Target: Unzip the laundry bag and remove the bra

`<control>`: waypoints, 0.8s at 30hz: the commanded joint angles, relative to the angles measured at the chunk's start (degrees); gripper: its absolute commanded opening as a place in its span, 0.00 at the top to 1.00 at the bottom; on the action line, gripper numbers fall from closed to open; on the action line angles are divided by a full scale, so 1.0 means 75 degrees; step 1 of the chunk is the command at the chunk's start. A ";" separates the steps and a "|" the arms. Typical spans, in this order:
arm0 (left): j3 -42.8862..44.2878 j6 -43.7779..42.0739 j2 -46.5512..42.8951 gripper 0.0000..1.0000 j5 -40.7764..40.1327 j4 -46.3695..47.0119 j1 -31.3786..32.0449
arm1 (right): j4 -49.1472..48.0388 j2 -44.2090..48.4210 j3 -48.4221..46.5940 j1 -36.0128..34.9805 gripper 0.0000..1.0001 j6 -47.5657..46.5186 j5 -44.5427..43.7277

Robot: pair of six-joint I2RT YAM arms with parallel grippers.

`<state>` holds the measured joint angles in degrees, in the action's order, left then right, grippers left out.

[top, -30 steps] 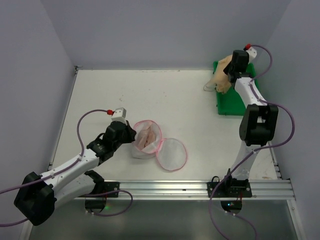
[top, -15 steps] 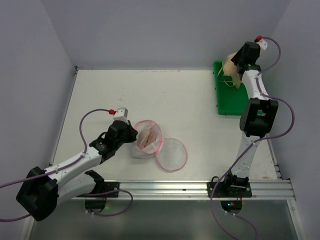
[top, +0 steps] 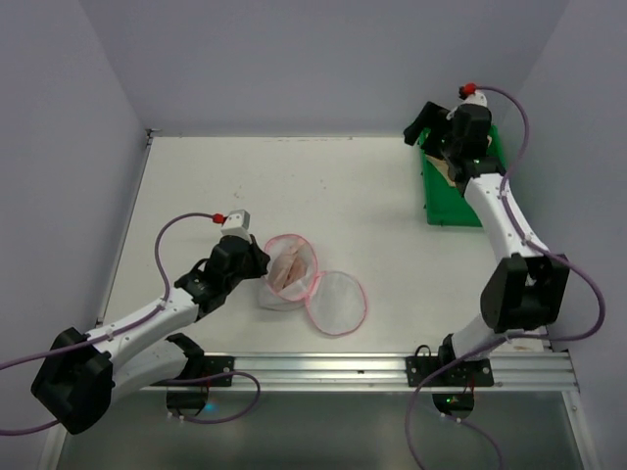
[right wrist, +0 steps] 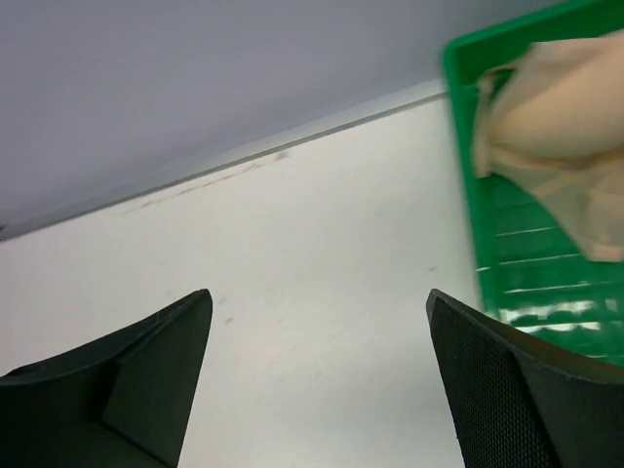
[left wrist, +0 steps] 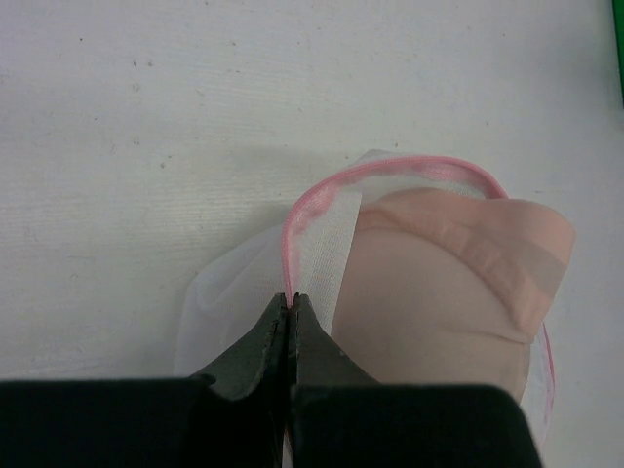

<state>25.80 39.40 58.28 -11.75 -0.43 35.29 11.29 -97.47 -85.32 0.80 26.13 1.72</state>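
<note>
The laundry bag lies open on the table, its round pink-edged lid flopped out to the right. My left gripper is shut on the bag's pink rim. A dusty pink padded cup fills the bag's mouth. My right gripper is open and empty, over the table just left of the green tray. A beige padded bra lies in the tray. My right arm mostly hides it in the top view.
The tray stands at the back right corner against the wall. Grey walls close the table at the back and both sides. A metal rail with the arm bases runs along the near edge.
My right gripper held the beige bra above the tray. It has let go, and the bra lies in the tray. The gripper has swung left, open. The left gripper has not moved.
</note>
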 commanded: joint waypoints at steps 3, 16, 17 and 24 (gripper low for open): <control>0.0321 -0.0167 -0.0387 1.00 -0.0284 0.0151 -0.0029 | 0.0228 0.2213 0.1401 -0.2163 0.07 -0.0601 0.0533; 0.0169 -0.0038 -0.1126 1.00 -0.0695 -0.0400 -0.0029 | 0.0136 0.2544 0.3067 -0.6655 0.07 0.0698 0.0135; 0.0157 -0.0038 -0.1138 1.00 -0.0672 -0.0412 -0.0018 | -0.0050 0.2415 0.3044 -0.6970 0.07 0.0966 0.0146; 0.0029 0.0114 -0.1232 1.00 -0.0578 -0.0447 -0.0029 | -0.0016 0.1068 0.2376 -0.7747 0.07 0.1917 -0.0849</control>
<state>26.48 39.46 50.11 -15.20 -4.10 35.31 12.82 -87.35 -64.23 -56.66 35.42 0.58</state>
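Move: The peach bra still inside the open laundry bag lies from the empty right hand about 34 cm to the left, some 26 cm back towards the base and roughly 20 cm lower. The unzipped mesh flap is on the table about 13 cm right of that bra and 8 cm nearer the base. The green tray sits some 16 cm right of the right hand, level with it and about 22 cm below. From the left hand, the bra is 5 cm right, 1 cm ahead and 5 cm down. Swinging fast to the left and back, the right arm leaves the green tray and travels some 47 cm to the bag's opening, first rising about 6 cm, then dropping to finish 8 cm lower. On the way it turns about 50 degrees counter-clockwise and tips down, fingers staying wide open. The left hand keeps its pinch on the pink rim and lifts it about 3.5 cm. ##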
